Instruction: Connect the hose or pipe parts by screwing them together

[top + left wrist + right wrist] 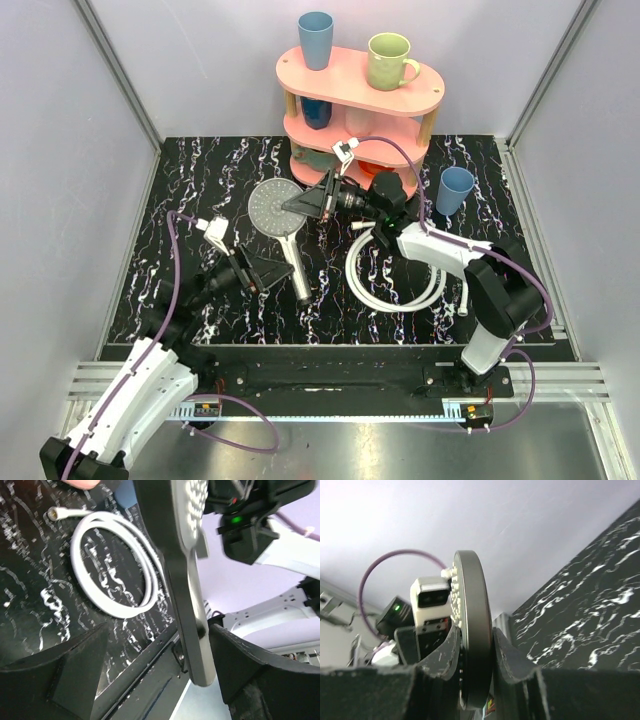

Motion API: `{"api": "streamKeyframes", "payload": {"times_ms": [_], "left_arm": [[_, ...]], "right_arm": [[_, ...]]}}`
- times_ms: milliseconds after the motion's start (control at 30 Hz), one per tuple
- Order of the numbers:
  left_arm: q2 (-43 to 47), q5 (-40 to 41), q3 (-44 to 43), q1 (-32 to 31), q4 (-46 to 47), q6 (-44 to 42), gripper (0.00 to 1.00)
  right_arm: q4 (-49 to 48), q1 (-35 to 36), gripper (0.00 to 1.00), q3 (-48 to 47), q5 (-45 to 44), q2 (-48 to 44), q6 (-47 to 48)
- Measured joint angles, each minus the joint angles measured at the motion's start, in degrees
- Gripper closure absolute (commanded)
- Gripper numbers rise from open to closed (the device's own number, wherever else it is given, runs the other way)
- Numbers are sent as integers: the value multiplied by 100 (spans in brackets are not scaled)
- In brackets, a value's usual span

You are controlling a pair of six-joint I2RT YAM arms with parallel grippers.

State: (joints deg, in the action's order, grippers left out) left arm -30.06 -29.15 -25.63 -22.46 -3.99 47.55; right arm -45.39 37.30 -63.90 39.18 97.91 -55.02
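The grey round-faced shower head (273, 204) is held up above the marbled mat, its handle (298, 268) reaching toward the near edge. My right gripper (308, 203) is shut on the head's right rim; in the right wrist view the rim (476, 645) sits clamped between both fingers of the gripper (476, 636). My left gripper (273, 271) stands open beside the handle. In the left wrist view the handle (186, 605) runs between the spread jaws of the gripper (157, 647), close to the right one. The white hose (392, 283) lies coiled to the right, untouched, with one end fitting (53, 514) showing.
A pink tiered shelf (360, 85) at the back holds a blue cup (315, 40) and a green mug (390, 60). Another blue cup (455, 190) stands on the mat at the right. Purple cables (175, 270) trail from both arms.
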Motion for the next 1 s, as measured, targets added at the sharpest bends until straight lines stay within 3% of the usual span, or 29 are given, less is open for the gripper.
{"api": "streamKeyframes", "payload": {"times_ms": [300, 800, 900, 1000], "left_arm": [[-118, -457, 372, -2, 1847, 863, 25], [-807, -372, 393, -334, 2450, 1163, 38], [-925, -339, 393, -507, 2538, 1211, 42], [-1025, -317, 393, -579, 2597, 1246, 58]], "right_arm": [[-1235, 9, 100, 267, 627, 0, -752], [-1333, 48, 100, 376, 603, 52, -916], [-1279, 59, 100, 396, 549, 101, -914], [-1248, 59, 100, 409, 527, 164, -914]]}}
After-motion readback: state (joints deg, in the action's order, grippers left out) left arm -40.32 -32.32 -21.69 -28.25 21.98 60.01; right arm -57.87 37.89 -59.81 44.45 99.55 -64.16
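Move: Some 6 cm to the right of the left hand, about 2 cm ahead and slightly above it, is the middle of the shower head's handle. The spray disc's centre is roughly 15 cm ahead of that hand and 1 cm to its right, held at the rim by the right hand. The coiled hose lies about 30 cm right, 6 cm ahead and 20 cm below. From the right hand, the handle's middle is around 12 cm back, level left-right, a little lower. Rising about 4 cm and rolling some 10 degrees, its left side dipping, the open left hand then goes right and sinks slightly, ending about 4 cm farther right, near the handle's upper part. Its fingers narrow from nearly wide to about half open, coming round the handle. The right hand keeps its pinch on the disc's rim, draws back about 3 cm towards the left hand and turns slightly counter-clockwise. ##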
